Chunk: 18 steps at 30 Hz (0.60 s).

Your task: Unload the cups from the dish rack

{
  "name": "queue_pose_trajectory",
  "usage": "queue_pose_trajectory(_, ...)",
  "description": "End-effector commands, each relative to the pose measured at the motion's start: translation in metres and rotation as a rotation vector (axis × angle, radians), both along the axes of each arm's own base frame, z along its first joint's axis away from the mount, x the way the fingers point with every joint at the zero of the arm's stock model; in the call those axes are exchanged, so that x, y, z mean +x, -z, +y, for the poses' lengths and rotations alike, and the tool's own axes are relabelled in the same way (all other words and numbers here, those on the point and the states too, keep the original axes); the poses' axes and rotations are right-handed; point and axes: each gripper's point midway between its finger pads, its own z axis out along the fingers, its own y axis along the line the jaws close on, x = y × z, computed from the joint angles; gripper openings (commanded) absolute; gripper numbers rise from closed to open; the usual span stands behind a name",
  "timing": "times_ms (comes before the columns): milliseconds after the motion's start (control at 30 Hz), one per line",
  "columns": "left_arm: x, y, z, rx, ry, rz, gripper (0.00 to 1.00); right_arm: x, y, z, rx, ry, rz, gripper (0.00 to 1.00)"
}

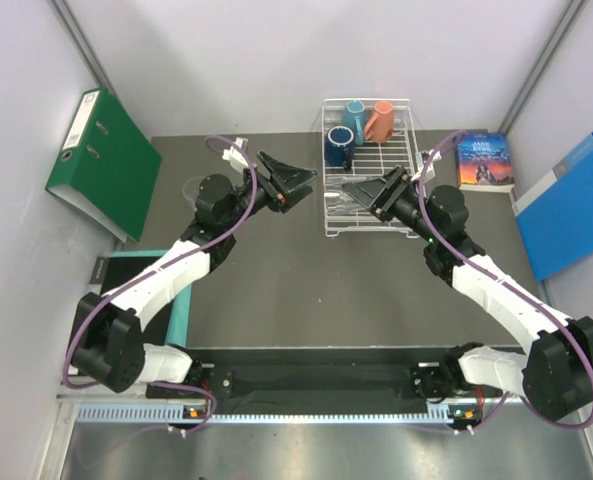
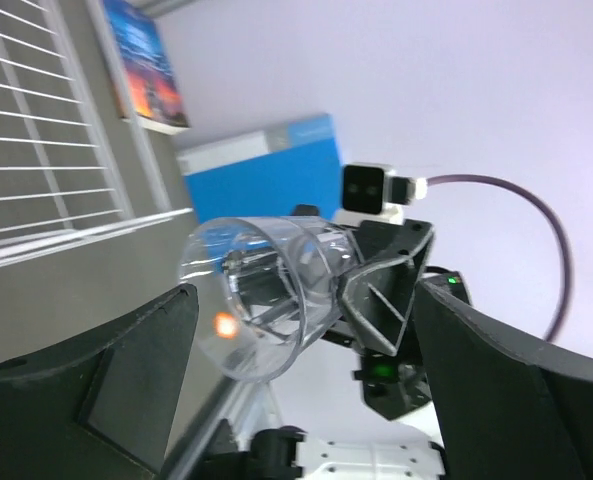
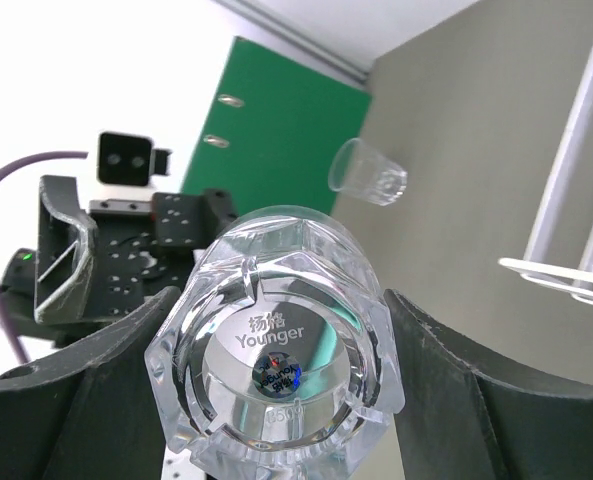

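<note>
My right gripper (image 1: pixel 356 192) (image 3: pixel 281 330) is shut on a clear glass (image 3: pixel 276 350), held sideways in the air at the front left corner of the white wire dish rack (image 1: pixel 371 215). Its thick base faces the right wrist camera. My left gripper (image 1: pixel 306 188) (image 2: pixel 306 300) is open, with its fingers still short of the glass's open mouth (image 2: pixel 251 300). A second clear glass (image 3: pixel 368 172) stands upright on the table. A light-blue mug (image 1: pixel 354 113), an orange mug (image 1: pixel 381 121) and a dark-blue mug (image 1: pixel 338 146) stand at the rack's back.
A green binder (image 1: pixel 101 160) leans on the left wall. A book (image 1: pixel 484 160) and a blue folder (image 1: pixel 566 205) lie at the right. A teal-edged object (image 1: pixel 181 305) sits by the left arm. Grey walls close in the table.
</note>
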Motion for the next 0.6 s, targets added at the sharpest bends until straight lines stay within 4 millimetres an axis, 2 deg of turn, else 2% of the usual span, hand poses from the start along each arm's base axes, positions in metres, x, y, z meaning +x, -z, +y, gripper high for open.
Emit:
queue_pose_trajectory(0, -0.025, -0.036, -0.014, -0.121, 0.115, -0.093, 0.92, -0.013, -0.051, 0.004, 0.102, -0.063, -0.147, 0.0)
queue_pose_trajectory(300, -0.035, -0.037, -0.038, -0.144, 0.177, -0.096, 0.85, -0.026, -0.05, 0.019, 0.157, -0.163, -0.156, 0.0)
queue_pose_trajectory(567, -0.038, -0.035, -0.045, -0.178, 0.227, -0.1, 0.61, -0.035, -0.055, 0.027, 0.21, -0.232, -0.169, 0.0)
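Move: The glass cup in my right fingers, mouth towards my left hand, lies about 8 cm to the right of my open left fingers, level ahead and some 3 cm lower. From my right hand the cup is about 3 cm left and 2 ahead, and the left fingers about 11 cm left, 2 ahead and 3 up. From my left hand, the dark blue mug stands about 26 cm ahead, 8 right and 19 down; the other glass cup on the table about 14 ahead, 25 left and 27 down. I bring the two hands together for a handover. My left hand travels right and back about 5 cm towards the cup's mouth, yawing some 10 degrees clockwise, and its wide-open fingers narrow by roughly a quarter around the rim. My right hand keeps its grip and carries the cup left, up and slightly back, 2 to 3 cm each way, tilting a little. ##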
